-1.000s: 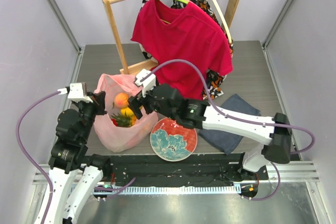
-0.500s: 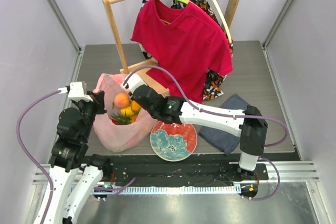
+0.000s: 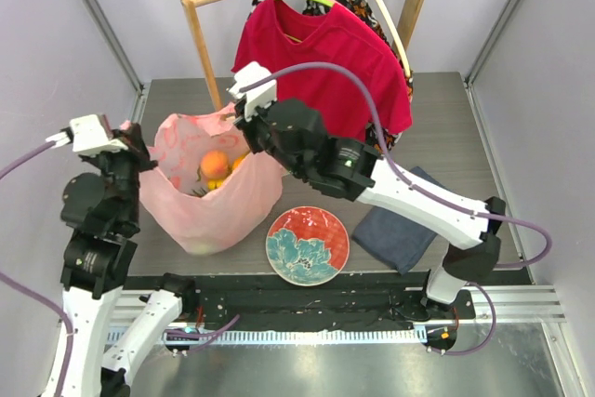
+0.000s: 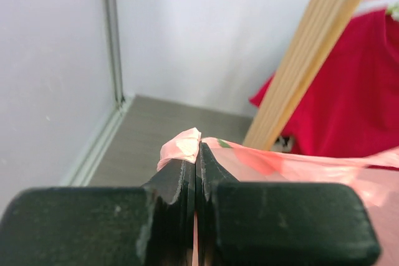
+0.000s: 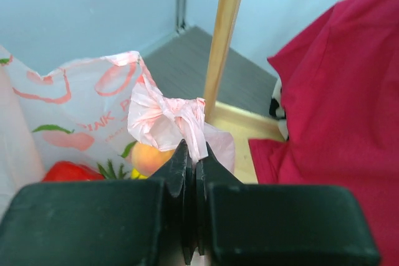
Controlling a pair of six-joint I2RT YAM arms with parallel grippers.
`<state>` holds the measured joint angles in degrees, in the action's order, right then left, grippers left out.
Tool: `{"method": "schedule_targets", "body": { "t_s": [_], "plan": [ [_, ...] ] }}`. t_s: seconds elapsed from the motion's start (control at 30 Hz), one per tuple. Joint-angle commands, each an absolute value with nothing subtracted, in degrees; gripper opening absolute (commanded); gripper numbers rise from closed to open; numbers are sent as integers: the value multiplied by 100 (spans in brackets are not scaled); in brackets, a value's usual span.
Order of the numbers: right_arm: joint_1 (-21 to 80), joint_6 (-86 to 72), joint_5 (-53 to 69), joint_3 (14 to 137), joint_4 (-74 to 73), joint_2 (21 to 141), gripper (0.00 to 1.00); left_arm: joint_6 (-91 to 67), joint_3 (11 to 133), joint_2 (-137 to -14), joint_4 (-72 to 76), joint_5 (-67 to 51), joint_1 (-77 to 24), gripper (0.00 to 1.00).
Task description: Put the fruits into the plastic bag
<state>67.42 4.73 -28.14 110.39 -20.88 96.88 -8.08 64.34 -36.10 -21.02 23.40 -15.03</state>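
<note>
The pink plastic bag (image 3: 209, 206) hangs stretched between both grippers above the table. My left gripper (image 3: 130, 141) is shut on the bag's left handle (image 4: 181, 147), and my right gripper (image 3: 244, 127) is shut on the bunched right handle (image 5: 165, 119). Through the open mouth I see the fruits inside: an orange peach (image 3: 215, 164) (image 5: 149, 157), something yellow beside it (image 3: 239, 164), green leaves (image 5: 109, 169) and a red fruit (image 5: 68, 171).
A wooden clothes rack (image 3: 206, 62) with a red T-shirt (image 3: 325, 72) stands right behind the bag. A red plate with a teal flower pattern (image 3: 308, 245) lies at the front, and a folded grey-blue cloth (image 3: 400, 230) to its right.
My right gripper has closed on the bag's right handle and risen toward the back. The left gripper has lifted and moved left, so the bag is pulled up and spread wide.
</note>
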Motion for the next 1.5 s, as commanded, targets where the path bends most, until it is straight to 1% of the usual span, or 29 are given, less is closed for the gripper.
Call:
{"method": "schedule_targets", "body": {
  "t_s": [0.0, 0.23, 0.33, 0.43, 0.63, 0.73, 0.77, 0.8, 0.83, 0.87, 0.93, 0.97, 1.03, 1.07, 1.17, 1.33, 1.43, 1.47],
  "plan": [
    [6724, 273, -2470, 11312, -1828, 9430, 1, -475, 6855, -3691, -1573, 2786, -1494, 0],
    [6461, -192, -2172, 10934, -1732, 9527, 1, -18, 6575, -3911, -1135, 2945, -1503, 0],
    [6346, -491, -1979, 10732, -1740, 9589, 1, 289, 6276, -3964, -819, 2585, -1503, 0],
    [6267, -685, -1881, 10574, -1723, 9641, 1, 290, 5943, -4060, -642, 2417, -1503, 0],
    [6205, -940, -1740, 10327, -1775, 9817, 2, 141, 5239, -4008, -272, 2461, -1503, 0],
    [6196, -1019, -1696, 10231, -1784, 9826, 10, 27, 5256, -4017, -421, 2409, -1503, 0],
    [6196, -1028, -1679, 10222, -1784, 9809, 18, 35, 5273, -4008, -474, 2356, -1503, 0],
    [6188, -1028, -1653, 10178, -1784, 9782, 23, 35, 5291, -3999, -588, 2303, -1503, 3],
    [6188, -1028, -1652, 10160, -1784, 9721, 30, -104, 5308, -3956, -641, 2251, -1503, 9],
    [6188, -1028, -1644, 10134, -1784, 9660, 46, -132, 5378, -3920, -703, 2119, -1503, 27],
    [6187, -1002, -1617, 10055, -1784, 9502, 64, -255, 5440, -3763, -887, 2013, -1503, 54],
    [6187, -976, -1591, 10020, -1775, 9449, 77, -316, 5467, -3692, -940, 1978, -1503, 75],
    [6187, -941, -1460, 9871, -1706, 9282, 84, -483, 5528, -3551, -1098, 1890, -1503, 89],
    [6187, -914, -1398, 9731, -1670, 9116, 87, -527, 5554, -3412, -1168, 1890, -1503, 99],
    [6179, -870, -1134, 9354, -1416, 8650, 90, -712, 5599, -3095, -1432, 1968, -1503, 100],
    [6187, -809, -870, 8606, -819, 7824, 92, -879, 5563, -2593, -1634, 2083, -1503, 100],
    [6179, -809, -1089, 8149, -599, 7287, 93, -914, 5581, -2286, -1889, 2197, -1494, 100],
    [6179, -817, -1464, 7913, -572, 7156, 93, -940, 5572, -2198, -2020, 2206, -1494, 100]
  ]
}}
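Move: Each gripper holds one raised handle of the plastic bag. The bag's standing place on the table lies about 8 cm ahead of the left hand, 10 cm to its right and some 40 below; from the right hand it is about 5 cm ahead, 8 to its left and 40 below. The peach inside is roughly 7 cm ahead of the right hand, 6 left, 25 below; the empty plate is 3 cm ahead, 15 right, 40 below. Lift both pinched handles a last 3 cm, then lower them together about 11 cm, easing the left gripper forward as it sinks, to set the bag down. Open both grippers wide to let go of the handles, then withdraw: left back and upward about 8 cm, right up, back and to the right away from the bag. ##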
